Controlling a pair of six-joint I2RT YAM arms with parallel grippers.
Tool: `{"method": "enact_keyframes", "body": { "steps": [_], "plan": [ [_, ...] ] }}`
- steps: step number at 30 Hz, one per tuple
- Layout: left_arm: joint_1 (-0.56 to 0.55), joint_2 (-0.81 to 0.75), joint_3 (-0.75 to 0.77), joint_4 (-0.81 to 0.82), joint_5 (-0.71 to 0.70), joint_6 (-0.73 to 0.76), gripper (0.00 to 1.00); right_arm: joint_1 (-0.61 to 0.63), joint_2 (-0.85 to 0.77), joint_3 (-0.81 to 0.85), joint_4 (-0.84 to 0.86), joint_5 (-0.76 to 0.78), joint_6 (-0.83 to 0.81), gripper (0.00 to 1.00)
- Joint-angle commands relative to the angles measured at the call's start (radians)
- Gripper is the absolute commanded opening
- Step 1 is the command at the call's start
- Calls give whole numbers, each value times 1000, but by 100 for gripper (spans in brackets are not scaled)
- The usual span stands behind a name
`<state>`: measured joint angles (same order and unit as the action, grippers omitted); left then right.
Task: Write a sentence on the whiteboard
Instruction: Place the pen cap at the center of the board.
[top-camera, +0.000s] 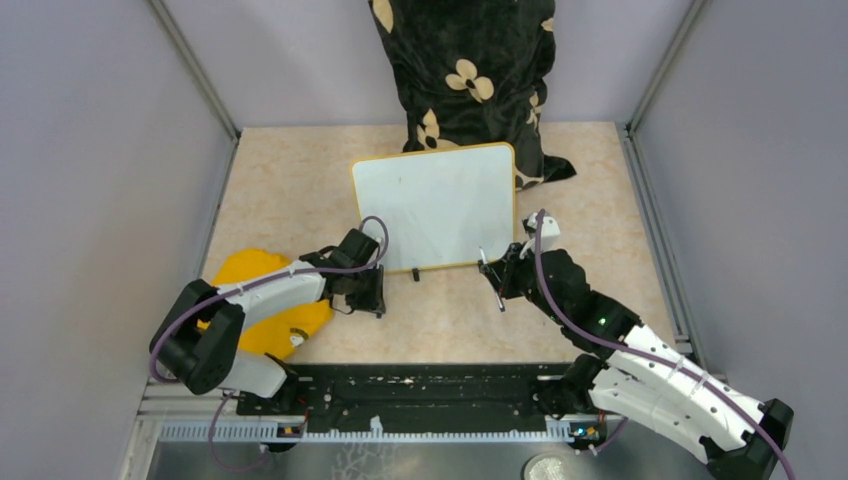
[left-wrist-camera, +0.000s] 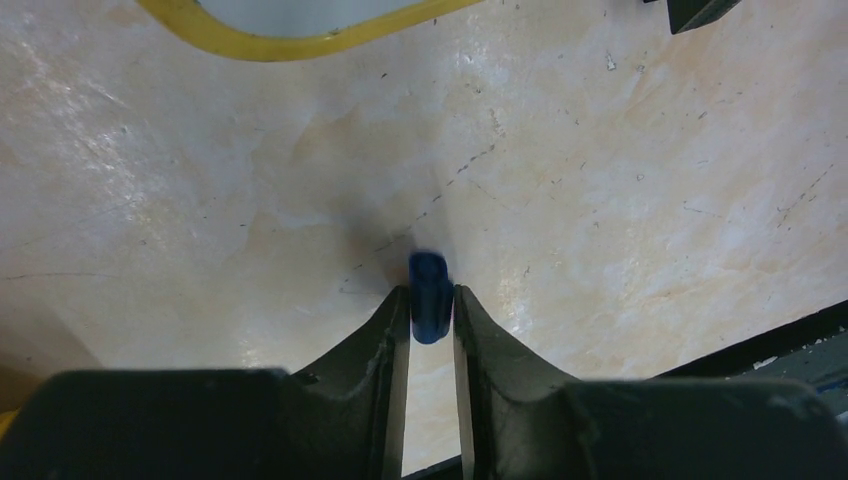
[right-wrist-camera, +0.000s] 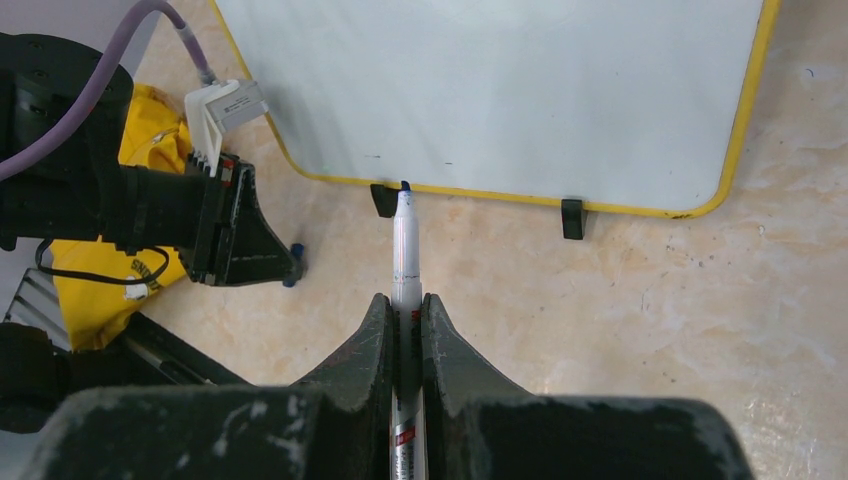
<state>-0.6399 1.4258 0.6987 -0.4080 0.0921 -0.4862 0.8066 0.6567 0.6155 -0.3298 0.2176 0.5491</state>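
The whiteboard (top-camera: 435, 205) stands tilted back mid-table on two black feet, its yellow-rimmed face (right-wrist-camera: 500, 90) blank; no sentence shows on it. My right gripper (right-wrist-camera: 405, 300) is shut on a white marker (right-wrist-camera: 405, 245), uncapped, whose blue tip points at the board's near edge beside the left foot (right-wrist-camera: 383, 200). In the top view this gripper (top-camera: 500, 278) hovers off the board's near right corner. My left gripper (left-wrist-camera: 431, 300) is low over the table by the near left corner (top-camera: 368, 300). A blue cap (left-wrist-camera: 430, 290) sits between its fingertips; whether they press it is unclear.
A yellow cloth (top-camera: 265, 300) lies under the left arm at the table's left. A black floral cushion (top-camera: 465, 70) leans behind the board. Grey walls enclose three sides, and a black rail (top-camera: 430, 395) runs along the near edge.
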Motion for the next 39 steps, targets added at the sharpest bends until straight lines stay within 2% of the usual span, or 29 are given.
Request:
{"method": "enact_keyframes", "body": {
  "steps": [1,14,23,26,28,32,35,37,38,39],
  "plan": [
    [-8,7,-11,13,-11,-6,30,-1,-3,9,40,14,-14,0],
    [-9,-53,6,-14,-33,-11,41,-1,-6,13,32,9,-9,0],
    [-9,-234,125,-94,-99,-16,55,-1,-6,37,26,3,-22,0],
    [-9,-318,157,-81,-143,11,57,-2,-5,49,25,0,-33,0],
    [-6,-377,156,-44,-179,45,58,-2,-5,56,32,-5,-48,0],
    [-6,-479,117,95,-316,34,77,-1,-9,62,80,-44,-82,0],
    [-7,-513,99,219,-395,-9,82,-1,-17,62,134,-70,-109,0],
    [-7,-531,77,321,-399,-16,86,-2,-14,68,168,-91,-130,0],
    [-7,-539,66,379,-380,0,95,-2,-11,72,185,-103,-139,0],
    [-6,-542,59,437,-335,34,98,-1,-4,76,200,-114,-148,0]
  ]
}}
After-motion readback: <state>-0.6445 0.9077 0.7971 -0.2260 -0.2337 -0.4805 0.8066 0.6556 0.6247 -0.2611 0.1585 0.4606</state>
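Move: Between the left hand's already loosened fingertips lies the pen cap, right at the hand point and down at table level. From this hand the whiteboard's middle is about 19 cm ahead and 10 cm to the right, the left black clip on its near edge some 7 cm ahead and 7 cm right, and the yellow bag roughly 21 cm left, level with it. From the right hand the cap lies about 18 cm left, 1 cm back and 19 cm below. Easing its fingers wider around the cap while almost still, the left hand then comes free and rises fast, some 22 cm up and about 8 cm forward, tilting its fingers up and outward by roughly 45 degrees as they spread nearly fully. The right hand keeps its pinch on the pen, holding still until it starts to lift slightly at the end. ##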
